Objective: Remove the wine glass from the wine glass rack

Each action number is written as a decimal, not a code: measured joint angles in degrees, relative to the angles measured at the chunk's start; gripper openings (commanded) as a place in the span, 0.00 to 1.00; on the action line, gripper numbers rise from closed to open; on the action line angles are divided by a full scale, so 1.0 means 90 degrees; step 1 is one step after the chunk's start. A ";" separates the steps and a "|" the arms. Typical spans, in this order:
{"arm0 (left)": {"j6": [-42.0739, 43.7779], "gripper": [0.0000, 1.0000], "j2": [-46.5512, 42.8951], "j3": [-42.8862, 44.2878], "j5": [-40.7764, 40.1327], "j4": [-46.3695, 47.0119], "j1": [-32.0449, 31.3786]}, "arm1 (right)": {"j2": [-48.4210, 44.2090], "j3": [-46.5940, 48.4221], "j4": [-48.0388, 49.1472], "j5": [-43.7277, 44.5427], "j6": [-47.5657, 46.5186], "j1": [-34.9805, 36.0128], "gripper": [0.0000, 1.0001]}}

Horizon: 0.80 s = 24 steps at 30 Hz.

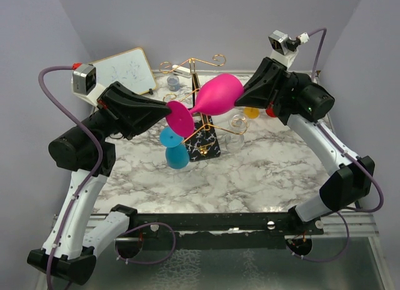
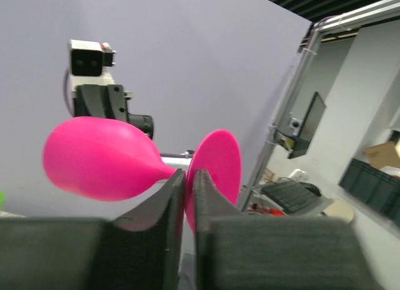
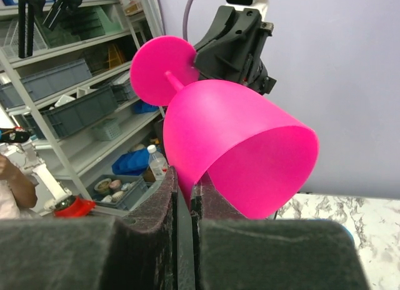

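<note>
A pink wine glass [image 1: 215, 95] lies on its side in the air above the wine glass rack [image 1: 195, 62], a gold wire stand on a black veined base [image 1: 204, 144]. My left gripper [image 1: 170, 112] is shut on the edge of its round foot [image 2: 217, 168]. My right gripper [image 1: 240, 100] is shut on the rim of its bowl [image 3: 237, 152]. In the left wrist view my left gripper [image 2: 189, 177] pinches the foot, with the bowl [image 2: 100, 159] stretching away to the left. In the right wrist view my right gripper [image 3: 184, 185] clamps the bowl wall. Whether the stem touches a rack arm is hidden.
A blue wine glass [image 1: 175, 150] sits at the rack's left side, a clear glass [image 1: 237, 124] at its right. A small whiteboard [image 1: 128, 70] leans at the back left. A small clear cup [image 1: 173, 83] and orange [image 1: 251, 112] and red [image 1: 270, 112] items stand on the marble table [image 1: 250, 177].
</note>
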 measured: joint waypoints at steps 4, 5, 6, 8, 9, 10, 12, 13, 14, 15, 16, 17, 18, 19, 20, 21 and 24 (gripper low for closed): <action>0.0512 0.64 -0.0153 -0.0005 -0.0165 -0.0714 -0.0002 | -0.0070 -0.0039 0.0000 0.0002 -0.0046 0.0024 0.01; 0.0719 0.68 -0.0204 -0.0005 -0.0202 -0.1032 -0.0012 | -0.0075 -0.0073 0.0000 -0.0007 -0.0073 0.0066 0.01; 0.0962 0.70 -0.0253 0.0002 -0.0299 -0.1462 -0.0019 | -0.0075 -0.0112 0.0000 -0.0010 -0.0119 0.0066 0.01; 0.1508 0.72 -0.0413 0.0041 -0.0595 -0.2402 -0.0022 | -0.0075 -0.0226 -0.0002 -0.0017 -0.0209 0.0029 0.01; 0.1804 0.74 -0.0527 0.0066 -0.0799 -0.2914 -0.0027 | -0.0078 -0.0308 -0.0002 -0.0019 -0.0301 -0.0010 0.01; 0.2040 0.75 -0.0624 0.0075 -0.0981 -0.3269 -0.0032 | -0.0083 -0.0364 -0.0002 -0.0024 -0.0374 -0.0017 0.01; 0.2492 0.76 -0.0886 0.0078 -0.1447 -0.4005 -0.0034 | -0.0146 -0.0515 -0.0019 -0.0083 -0.0629 -0.0017 0.01; 0.2701 0.76 -0.0996 0.0078 -0.1698 -0.4318 -0.0034 | -0.0209 -0.0600 -0.0032 -0.0134 -0.0792 -0.0012 0.01; 0.2909 0.77 -0.1124 0.0078 -0.1950 -0.4634 -0.0041 | -0.0282 -0.0673 -0.0058 -0.0182 -0.0950 0.0000 0.01; 0.3089 0.77 -0.1265 0.0078 -0.2239 -0.4923 -0.0044 | -0.0391 -0.0748 -0.0194 -0.0265 -0.1285 0.0000 0.01; 0.3264 0.77 -0.1375 0.0078 -0.2458 -0.5136 -0.0044 | -0.0554 -0.0809 -0.0454 -0.0335 -0.1705 0.0002 0.01; 0.3432 0.77 -0.1472 0.0078 -0.2650 -0.5328 -0.0044 | -0.0687 -0.0823 -0.0765 -0.0379 -0.2125 0.0002 0.01; 0.3580 0.77 -0.1579 0.0080 -0.2883 -0.5542 -0.0044 | -0.0911 -0.0816 -0.1326 -0.0393 -0.2701 0.0007 0.01; 0.3728 0.76 -0.1647 0.0090 -0.3077 -0.5717 -0.0044 | -0.1124 -0.0789 -0.2006 -0.0372 -0.3342 0.0007 0.01; 0.3847 0.76 -0.1700 0.0097 -0.3257 -0.5899 -0.0044 | -0.1384 -0.0682 -0.2975 -0.0262 -0.4218 0.0010 0.01; 0.3983 0.76 -0.1722 0.0119 -0.3412 -0.6062 -0.0044 | -0.1537 -0.0549 -0.3660 -0.0097 -0.4796 0.0012 0.01; 0.4318 0.75 -0.1719 0.0134 -0.3818 -0.6526 -0.0044 | -0.1965 0.0209 -0.6249 0.1022 -0.6793 0.0024 0.01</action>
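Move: The pink wine glass lies between the hands, its foot edge pinched by the left and its rim by the right. Its middle is about 8 cm right and 5 ahead of the left hand, 2 below; from the right hand it is 7 cm left, 3 back, 3 above. The blue glass hangs some 9 cm ahead of the left hand, 2 left, 25 below; the clear glass is about level ahead with the right hand, 3 right, 22 below. Forward and down, then also left, the left hand opens wide, lets go of the pink glass's foot and backs off roughly 13 cm, swinging about 45 degrees counter-clockwise. The right hand keeps its pinch on the rim, dips nearly 3 cm, then lifts about 6 cm while turning clockwise and tilting, carrying the glass up and away from the left hand. ##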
